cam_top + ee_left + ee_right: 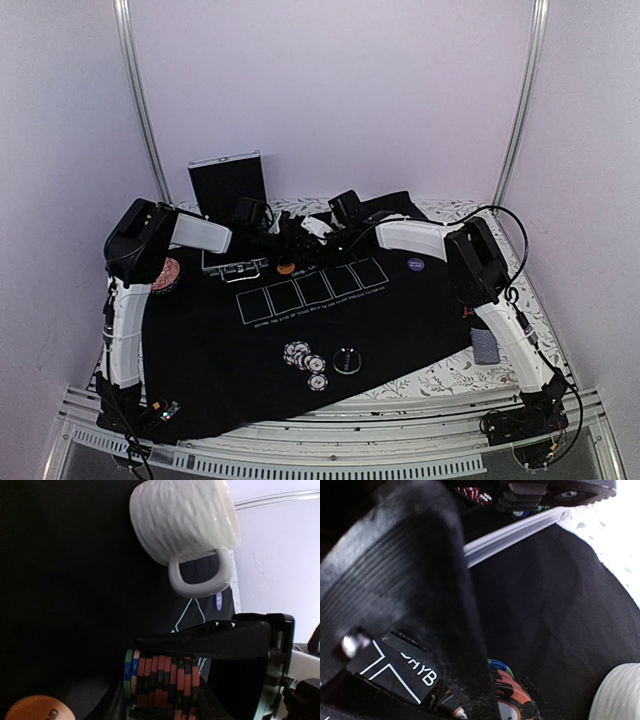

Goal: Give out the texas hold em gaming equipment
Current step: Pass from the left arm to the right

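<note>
At the back of the black mat (250, 340) both grippers meet. My left gripper (162, 682) (272, 232) is shut on a stack of orange-and-black poker chips (170, 680) with a green-blue chip at one end. My right gripper (325, 228) (470, 702) has one broad finger (420, 600) lying across that same stack (517, 695); its other finger is hidden. More striped chips (305, 360) and a dark disc (347, 360) lie at the mat's front. An orange disc (286, 268) (35, 708) and a purple disc (415, 264) (218, 600) sit near the printed card boxes.
A cream mug (182, 520) (620, 695) stands just beyond the grippers. An open chip case (225, 185) is at the back left, with reddish chips (165, 272) beside it. Grey-blue cards (485, 345) lie on the floral cloth at the right.
</note>
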You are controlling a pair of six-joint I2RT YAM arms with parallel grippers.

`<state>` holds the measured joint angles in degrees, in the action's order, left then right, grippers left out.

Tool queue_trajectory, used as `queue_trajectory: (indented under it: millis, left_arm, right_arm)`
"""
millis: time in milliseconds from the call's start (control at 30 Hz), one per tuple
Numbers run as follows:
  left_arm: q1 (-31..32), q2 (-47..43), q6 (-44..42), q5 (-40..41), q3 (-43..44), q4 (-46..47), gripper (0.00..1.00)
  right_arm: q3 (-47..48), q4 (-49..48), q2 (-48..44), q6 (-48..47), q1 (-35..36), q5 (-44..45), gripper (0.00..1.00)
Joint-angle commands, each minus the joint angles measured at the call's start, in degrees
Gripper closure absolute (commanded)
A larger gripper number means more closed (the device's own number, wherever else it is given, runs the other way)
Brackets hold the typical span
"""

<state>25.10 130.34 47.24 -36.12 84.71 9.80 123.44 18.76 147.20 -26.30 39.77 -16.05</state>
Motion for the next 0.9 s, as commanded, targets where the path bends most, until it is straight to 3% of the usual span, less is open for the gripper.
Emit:
queue_trajectory:
  millis: [0,200,600,767,867]
  left_arm:
    - [-0.1,1.8,-4.4,7.6,4.2,-6.6,0.91]
    - [0.1,3.3,-7.1,10.5,6.4,-10.2,0.84]
    - [0.5,1.9,-10.8,16.9,6.6,-14.3,0.56]
    - [0.5,0.3,-12.9,19.0,6.7,-15.5,0.39]
    - [0.5,-0.7,-13.8,20.2,6.7,-16.4,0.35]
  right_arm:
    - [2.0,0.3,2.9,3.3,0.0,7.7,0.89]
    - [3.8,0.4,4.5,3.8,0.5,9.0,0.89]
    - [3.9,0.9,5.3,4.4,0.6,10.7,0.92]
    - [3.9,1.1,5.6,4.6,0.6,10.5,0.93]
    - [3.9,1.2,5.8,4.8,0.6,10.4,0.93]
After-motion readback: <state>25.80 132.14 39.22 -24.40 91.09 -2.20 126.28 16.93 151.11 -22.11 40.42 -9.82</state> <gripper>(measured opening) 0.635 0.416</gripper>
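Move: Both hands already hold one red-and-black chip stack, which sits right at both hand points, about 4 cm above the mat. From either hand the mug stands some 8 cm ahead and 8 cm to the right, its middle about level in height. The orange disc lies roughly 4 cm back and 5 cm to the left of either hand, on the mat, and the open chip case about 14 cm left, level with them. Downward together, about 2 cm in a quick drop, then easing forward nearly 2 cm, both arms bring the shared stack close over the mat. The left hand rolls some 15 degrees, its left side rising, and finally opens its fingers off the stack's two ends, while the right keeps its pinch across the rims and turns slightly clockwise. ##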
